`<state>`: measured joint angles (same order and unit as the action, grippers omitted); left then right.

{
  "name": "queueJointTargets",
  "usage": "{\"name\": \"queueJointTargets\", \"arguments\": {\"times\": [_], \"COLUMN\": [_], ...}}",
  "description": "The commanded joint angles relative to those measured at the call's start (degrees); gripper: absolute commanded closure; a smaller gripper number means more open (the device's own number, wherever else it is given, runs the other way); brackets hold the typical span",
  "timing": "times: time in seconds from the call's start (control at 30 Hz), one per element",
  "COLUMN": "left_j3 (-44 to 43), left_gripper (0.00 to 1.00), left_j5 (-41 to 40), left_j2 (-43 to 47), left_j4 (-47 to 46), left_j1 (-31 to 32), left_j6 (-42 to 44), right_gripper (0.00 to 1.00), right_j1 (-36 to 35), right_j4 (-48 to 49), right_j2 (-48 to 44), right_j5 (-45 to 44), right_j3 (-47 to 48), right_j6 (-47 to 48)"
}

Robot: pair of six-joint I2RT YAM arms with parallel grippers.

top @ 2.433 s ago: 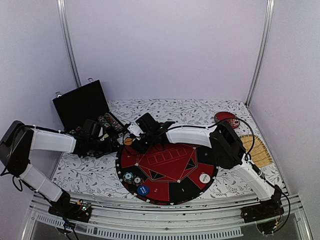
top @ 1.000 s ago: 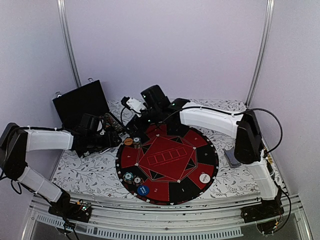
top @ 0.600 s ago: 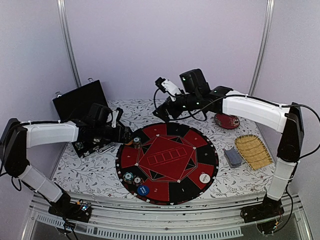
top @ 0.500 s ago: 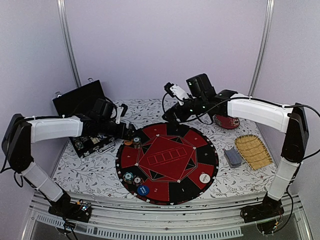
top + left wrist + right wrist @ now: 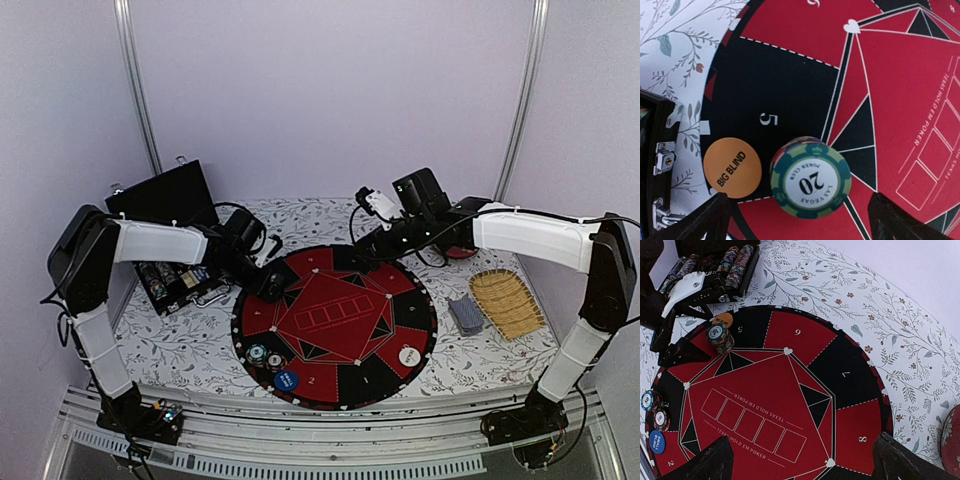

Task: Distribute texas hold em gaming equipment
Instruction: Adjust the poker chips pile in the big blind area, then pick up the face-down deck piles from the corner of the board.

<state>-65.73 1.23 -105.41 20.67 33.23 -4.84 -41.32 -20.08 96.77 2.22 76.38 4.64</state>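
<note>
A stack of striped poker chips (image 5: 810,183) with a green "20" on top stands on the round red-and-black poker mat (image 5: 335,325) by seat 5, beside the orange BIG BLIND disc (image 5: 732,167). My left gripper (image 5: 800,225) hangs open right over the stack, a finger on either side and clear of it. Two chip stacks (image 5: 266,356), a blue button (image 5: 286,380) and a white button (image 5: 408,355) sit at the mat's near edge. A grey-backed card deck (image 5: 465,313) lies to the right. My right gripper (image 5: 368,243) hovers open and empty above the mat's far edge.
An open black case (image 5: 165,210) stands at the back left, with a tray of chip rows (image 5: 715,265) before it. The straw-coloured slatted mat (image 5: 508,303) and the dark red plate (image 5: 455,240) are on the right. A flower-patterned cloth (image 5: 170,345) covers the table.
My left gripper has moved right from the chip tray onto the mat's left edge. The right arm has swung from the mat's left side up and across to the back right.
</note>
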Motion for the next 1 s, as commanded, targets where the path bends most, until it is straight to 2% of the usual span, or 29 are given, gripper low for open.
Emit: {"name": "queueJointTargets", "arguments": {"times": [0.0,0.17,0.43,0.53,0.73,0.97], "left_j3": [-1.79,-2.02,-1.91,-0.67,5.40,12.29], "left_gripper": [0.02,0.03,0.02,0.02,0.02,0.02], "left_j5": [0.51,1.16,2.92,1.85,0.71,-1.38], "left_j2": [-0.41,1.61,10.75,14.17,20.69,27.15], "left_j4": [0.35,0.28,-0.05,1.06,2.45,3.59], "left_j1": [1.11,1.13,-1.93,-5.03,-15.19,-21.47], "left_j6": [0.95,0.14,-1.83,-2.83,-5.76,-7.67], "right_gripper": [0.01,0.01,0.01,0.01,0.01,0.01], "right_j1": [0.25,0.30,2.95,4.47,8.15,13.25], "right_j4": [1.18,1.26,1.46,2.06,3.76,4.78], "right_j2": [-1.15,-1.44,-3.57,-5.42,-10.60,-18.00], "right_j5": [-0.21,-0.39,-1.52,-2.17,-3.76,-4.84], "right_j3": [-0.31,-0.35,-2.69,-4.76,-10.72,-17.67], "right_j6": [-1.64,-1.68,-2.21,-2.57,-3.38,-3.74]}}
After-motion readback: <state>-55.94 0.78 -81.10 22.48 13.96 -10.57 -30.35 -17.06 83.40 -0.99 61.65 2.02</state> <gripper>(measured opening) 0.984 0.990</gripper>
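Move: The poker chips pile stands just off the left hand's open fingertips, about 1 cm ahead, 2 cm right and 2 cm lower. The orange big blind marker lies flat some 4 cm to the left of the pile, level with it. The open chip case's middle is roughly 18 cm left and 6 cm ahead of the left hand, its handle about 13 cm left and 2 cm back. From the right hand, the pile is about 23 cm left, 1 cm ahead and 16 cm below. The chips pile is left standing beside the big blind marker: the wide-open left hand lingers there, easing about 1 cm right, then rises some 12 cm clear and swings about 15 cm left towards the chip case, turning roughly 25 degrees counter-clockwise and sinking slightly at the end. The right hand, also open and empty, travels level about 11 cm right, away from the pile, turning clockwise. ##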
